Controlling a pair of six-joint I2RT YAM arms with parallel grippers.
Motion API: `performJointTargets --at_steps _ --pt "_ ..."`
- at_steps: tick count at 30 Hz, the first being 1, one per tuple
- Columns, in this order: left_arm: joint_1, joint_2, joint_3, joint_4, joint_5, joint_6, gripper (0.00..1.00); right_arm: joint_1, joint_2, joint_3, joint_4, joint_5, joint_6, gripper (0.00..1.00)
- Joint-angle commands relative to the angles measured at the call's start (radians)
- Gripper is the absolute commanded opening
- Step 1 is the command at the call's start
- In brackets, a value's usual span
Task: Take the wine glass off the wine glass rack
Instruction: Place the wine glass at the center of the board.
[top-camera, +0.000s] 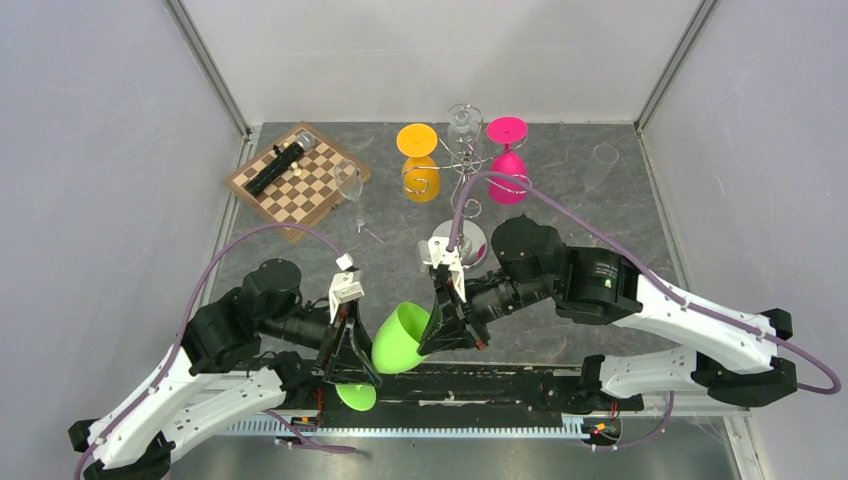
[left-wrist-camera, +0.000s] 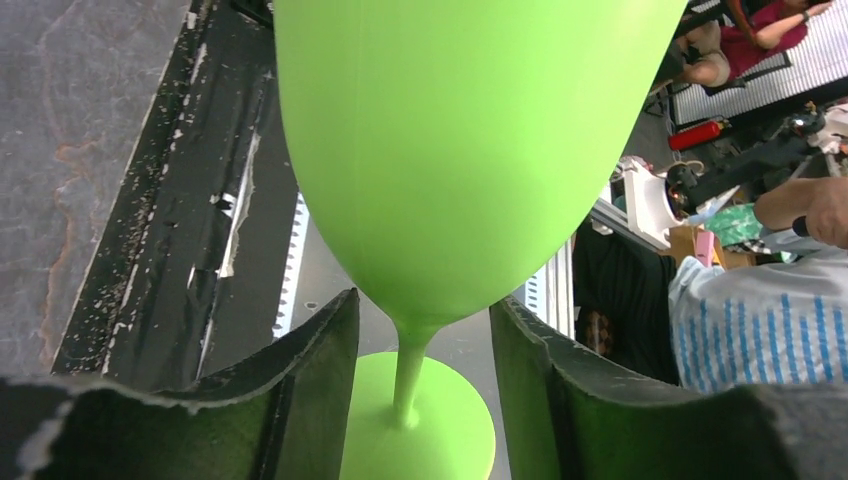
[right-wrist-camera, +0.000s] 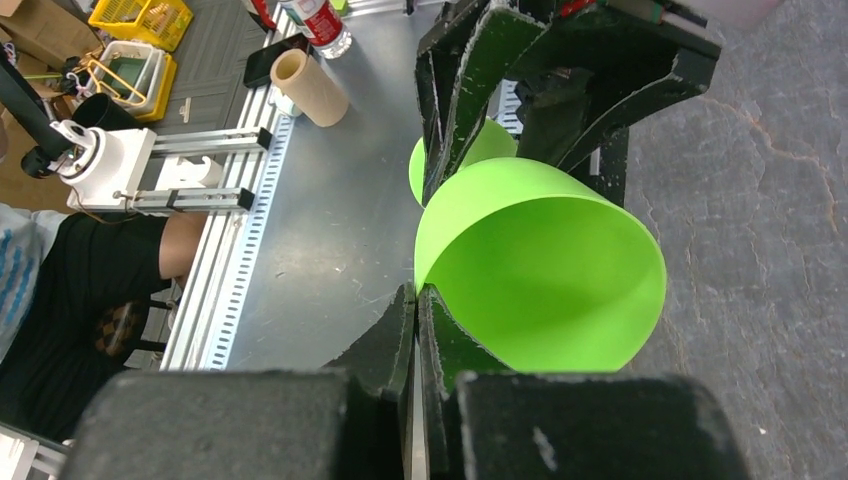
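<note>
A lime green wine glass (top-camera: 400, 338) (left-wrist-camera: 460, 150) (right-wrist-camera: 540, 260) hangs tilted above the table's near edge, between my two arms. My right gripper (top-camera: 437, 335) (right-wrist-camera: 418, 290) is shut on its rim, one finger inside the bowl and one outside. On either side of the thin stem stands my left gripper (top-camera: 352, 372) (left-wrist-camera: 425, 305), open, with a gap between stem and both fingers. The chrome wine glass rack (top-camera: 466, 170) stands at the back middle, with an orange glass (top-camera: 418, 165), a pink glass (top-camera: 508, 160) and a clear glass (top-camera: 463, 120) hanging from it.
A chessboard (top-camera: 297, 182) with a black object (top-camera: 275, 167) on it lies at the back left. Beside it stands a clear glass (top-camera: 350, 185), and another clear glass (top-camera: 605, 160) is at the back right. The black rail (top-camera: 520, 385) runs along the near edge.
</note>
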Motion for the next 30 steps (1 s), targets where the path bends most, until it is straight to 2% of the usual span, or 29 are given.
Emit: performJointTargets --at_steps 1,8,11,22,25,30 --pt "0.002 0.016 0.043 0.024 -0.083 0.033 0.60 0.003 -0.034 -0.019 -0.003 0.039 -0.003 0.00" --pt "0.002 0.007 0.051 0.043 -0.279 0.009 0.70 0.003 -0.133 -0.119 -0.057 0.156 0.005 0.00" --pt "0.002 0.018 0.050 0.060 -0.346 -0.012 0.71 0.002 -0.175 -0.163 -0.081 0.236 0.021 0.00" --pt "0.002 -0.026 0.015 0.108 -0.607 -0.088 0.76 -0.027 -0.278 -0.234 -0.288 0.663 0.091 0.00" --pt "0.002 -0.035 -0.005 0.120 -0.627 -0.098 0.77 -0.099 -0.288 -0.262 -0.323 0.700 0.086 0.00" --pt "0.002 -0.050 -0.038 0.145 -0.629 -0.117 0.77 -0.295 -0.303 -0.283 -0.357 0.694 0.041 0.00"
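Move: The right hand already pinches the green wine glass by its rim. The bare middle of the table, where the glass seems bound, lies roughly 20 cm ahead, 8 cm right and 36 cm below. The rack stands 34 cm ahead and 8 cm right; its hanging pink glass is 39 cm ahead, 15 right, the orange one 39 ahead, 1 left, all around 20 cm lower. From the left hand, the green glass's middle is about 1 cm ahead, 2 right, 2 above. Keeping its closed pinch on the green glass's rim, the right hand carries the glass out of the left gripper, first down and to the right, then increasingly forward towards the table in front of the rack, about 20 cm in all, turning clockwise some 45 degrees. The left fingers open wider around the stem as that hand moves forward about 10 cm, swinging counter-clockwise and away from the glass. ##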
